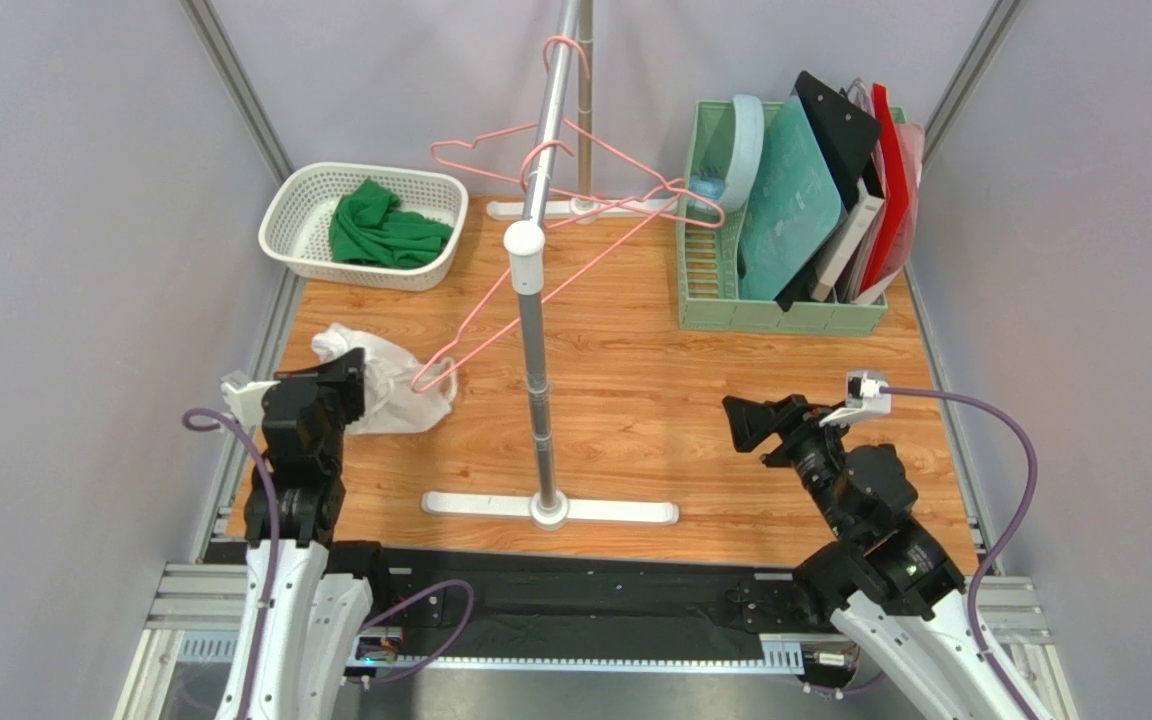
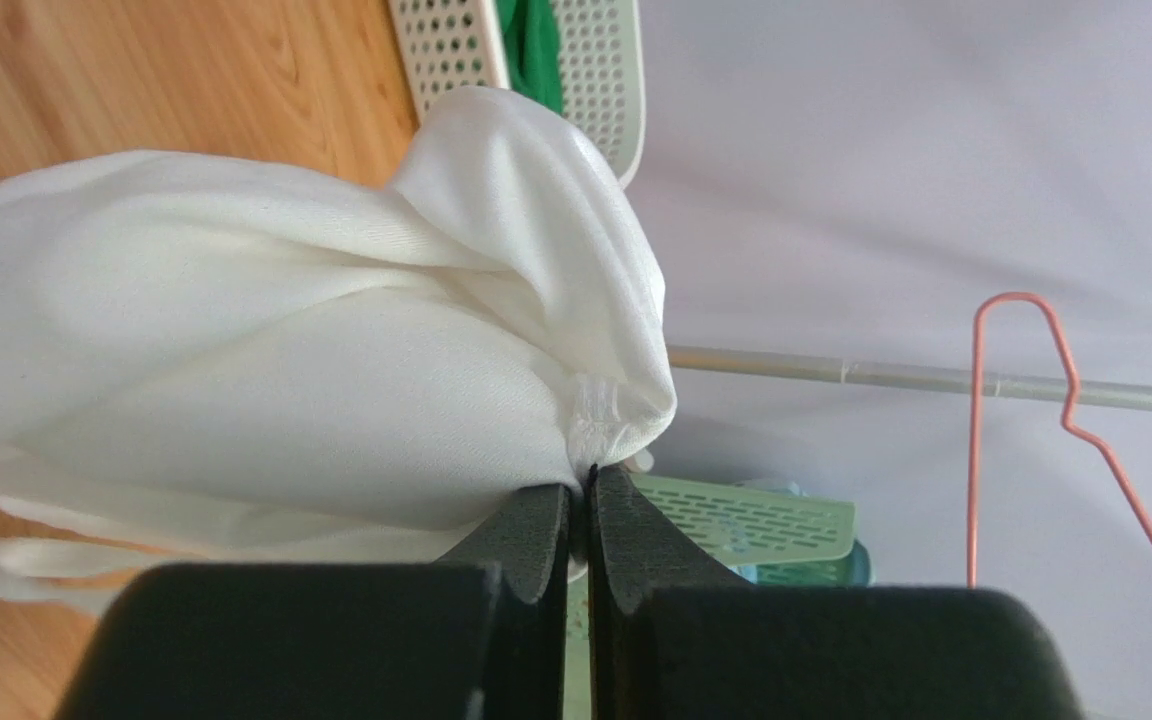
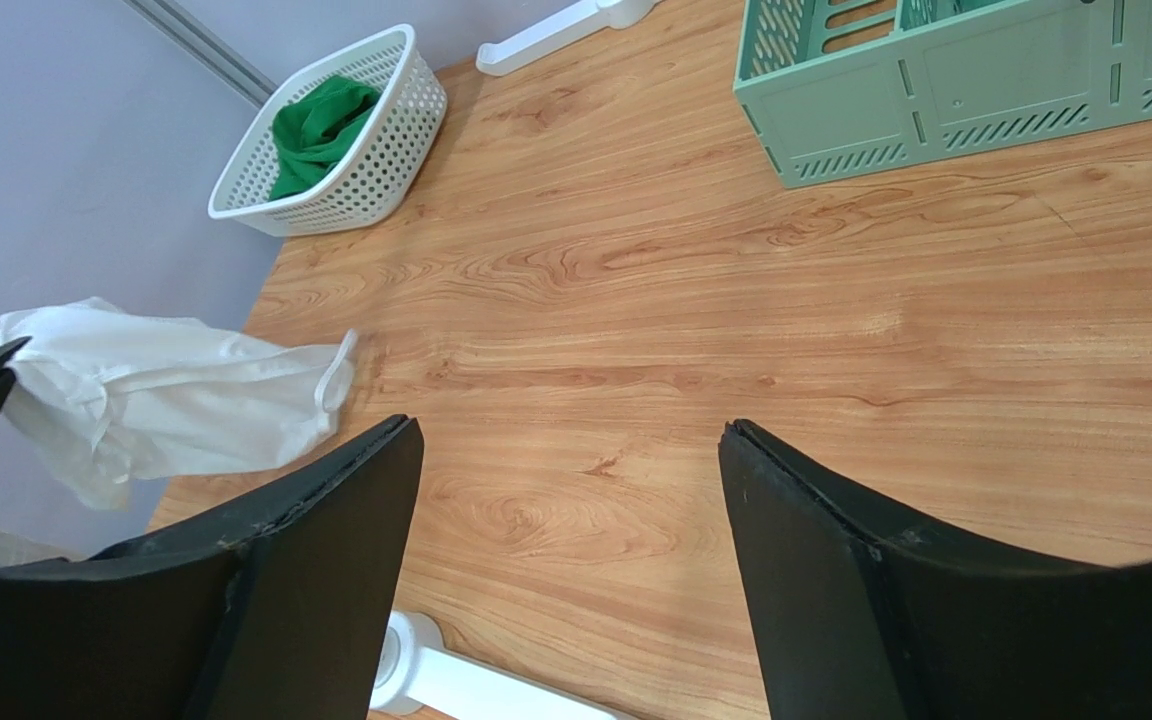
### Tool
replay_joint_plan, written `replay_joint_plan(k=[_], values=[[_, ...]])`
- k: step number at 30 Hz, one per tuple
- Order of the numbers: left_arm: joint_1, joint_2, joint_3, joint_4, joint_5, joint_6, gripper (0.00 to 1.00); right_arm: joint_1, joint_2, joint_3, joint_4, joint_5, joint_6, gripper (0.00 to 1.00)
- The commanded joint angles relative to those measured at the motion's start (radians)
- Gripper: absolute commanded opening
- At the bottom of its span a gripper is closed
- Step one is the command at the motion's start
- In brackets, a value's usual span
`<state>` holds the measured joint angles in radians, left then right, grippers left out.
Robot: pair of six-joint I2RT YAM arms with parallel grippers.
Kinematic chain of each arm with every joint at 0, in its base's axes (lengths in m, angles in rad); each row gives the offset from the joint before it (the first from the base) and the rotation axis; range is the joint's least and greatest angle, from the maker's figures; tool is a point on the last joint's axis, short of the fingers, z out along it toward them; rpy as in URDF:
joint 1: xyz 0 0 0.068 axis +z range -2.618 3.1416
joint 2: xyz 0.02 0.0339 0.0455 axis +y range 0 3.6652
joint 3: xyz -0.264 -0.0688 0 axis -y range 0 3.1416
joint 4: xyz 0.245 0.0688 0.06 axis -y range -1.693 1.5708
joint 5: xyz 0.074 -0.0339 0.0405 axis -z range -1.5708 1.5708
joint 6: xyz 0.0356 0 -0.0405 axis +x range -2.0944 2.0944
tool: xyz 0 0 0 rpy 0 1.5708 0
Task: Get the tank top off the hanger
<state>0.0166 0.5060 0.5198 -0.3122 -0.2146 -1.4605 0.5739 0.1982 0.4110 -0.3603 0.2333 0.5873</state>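
Observation:
The white tank top (image 1: 387, 393) hangs from my left gripper above the table's left side; it also shows in the left wrist view (image 2: 312, 360) and the right wrist view (image 3: 162, 398). My left gripper (image 1: 345, 372) is shut on a fold of its fabric (image 2: 587, 477). A pink wire hanger (image 1: 597, 248) hangs tilted from the grey rail (image 1: 540, 195), and its lower left corner overlaps the tank top's edge; I cannot tell whether it is still inside the cloth. My right gripper (image 1: 748, 422) is open and empty above bare wood (image 3: 567, 450), right of the stand.
More pink hangers (image 1: 465, 152) hang on the rail. The stand's white foot (image 1: 549, 510) lies front centre. A white basket (image 1: 297, 203) holds a green cloth (image 1: 384, 228) at back left. A green crate (image 1: 710, 308) of folders stands at back right.

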Motion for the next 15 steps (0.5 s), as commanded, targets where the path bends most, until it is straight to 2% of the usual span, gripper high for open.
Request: replay_joint_plan(k=[1, 2, 3, 5, 7, 8, 9, 11, 15], values=[[0.014, 0.008, 0.173, -0.15, -0.108, 0.306, 0.0, 0.003, -0.026, 0.011, 0.009, 0.0, 0.005, 0.78], [0.016, 0.078, 0.205, -0.09, -0.071, 0.378, 0.0, 0.003, -0.029, 0.015, 0.004, 0.0, 0.003, 0.78], [0.016, 0.127, 0.3, -0.094, -0.054, 0.491, 0.0, 0.003, -0.034, 0.015, -0.005, 0.0, 0.0, 0.78], [0.017, 0.297, 0.414, -0.102, 0.031, 0.611, 0.0, 0.003, -0.048, 0.02, -0.011, 0.003, -0.009, 0.78], [0.019, 0.414, 0.604, -0.117, 0.098, 0.765, 0.0, 0.003, -0.051, 0.025, -0.019, 0.011, -0.017, 0.78], [0.019, 0.521, 0.662, -0.117, 0.166, 0.804, 0.0, 0.003, -0.051, 0.028, -0.022, 0.011, -0.018, 0.78], [0.02, 0.573, 0.787, -0.128, 0.197, 0.834, 0.0, 0.003, -0.052, 0.026, -0.023, 0.011, -0.018, 0.78], [0.022, 0.705, 0.915, -0.168, 0.231, 0.9, 0.0, 0.001, -0.052, 0.029, -0.026, 0.009, -0.02, 0.78], [0.022, 0.873, 1.21, -0.186, 0.218, 0.974, 0.0, 0.003, -0.049, 0.037, -0.026, 0.006, -0.026, 0.78]])
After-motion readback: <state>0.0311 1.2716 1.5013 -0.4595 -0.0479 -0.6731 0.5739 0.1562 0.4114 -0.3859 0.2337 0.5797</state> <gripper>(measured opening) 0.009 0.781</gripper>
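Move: The white tank top is already pinched in my left fingers. The white basket it goes to lies about 34 cm ahead of my left hand, 2 cm to its left and some 18 cm lower, with the green tank top in it at nearly the same spot, 33 cm ahead and dead in line. The stand's front post is some 13 cm back and 25 cm to the right. From my right hand the basket is about 41 cm ahead, 48 cm left and 15 cm lower. I sweep my left hand up about 17 cm, first almost straight up, then forward some 13 cm as well, carrying the white tank top towards the basket. On the way I roll the hand some 40 degrees, its left side rising, and swing it about 20 degrees clockwise. My fingers stay shut on the cloth. ##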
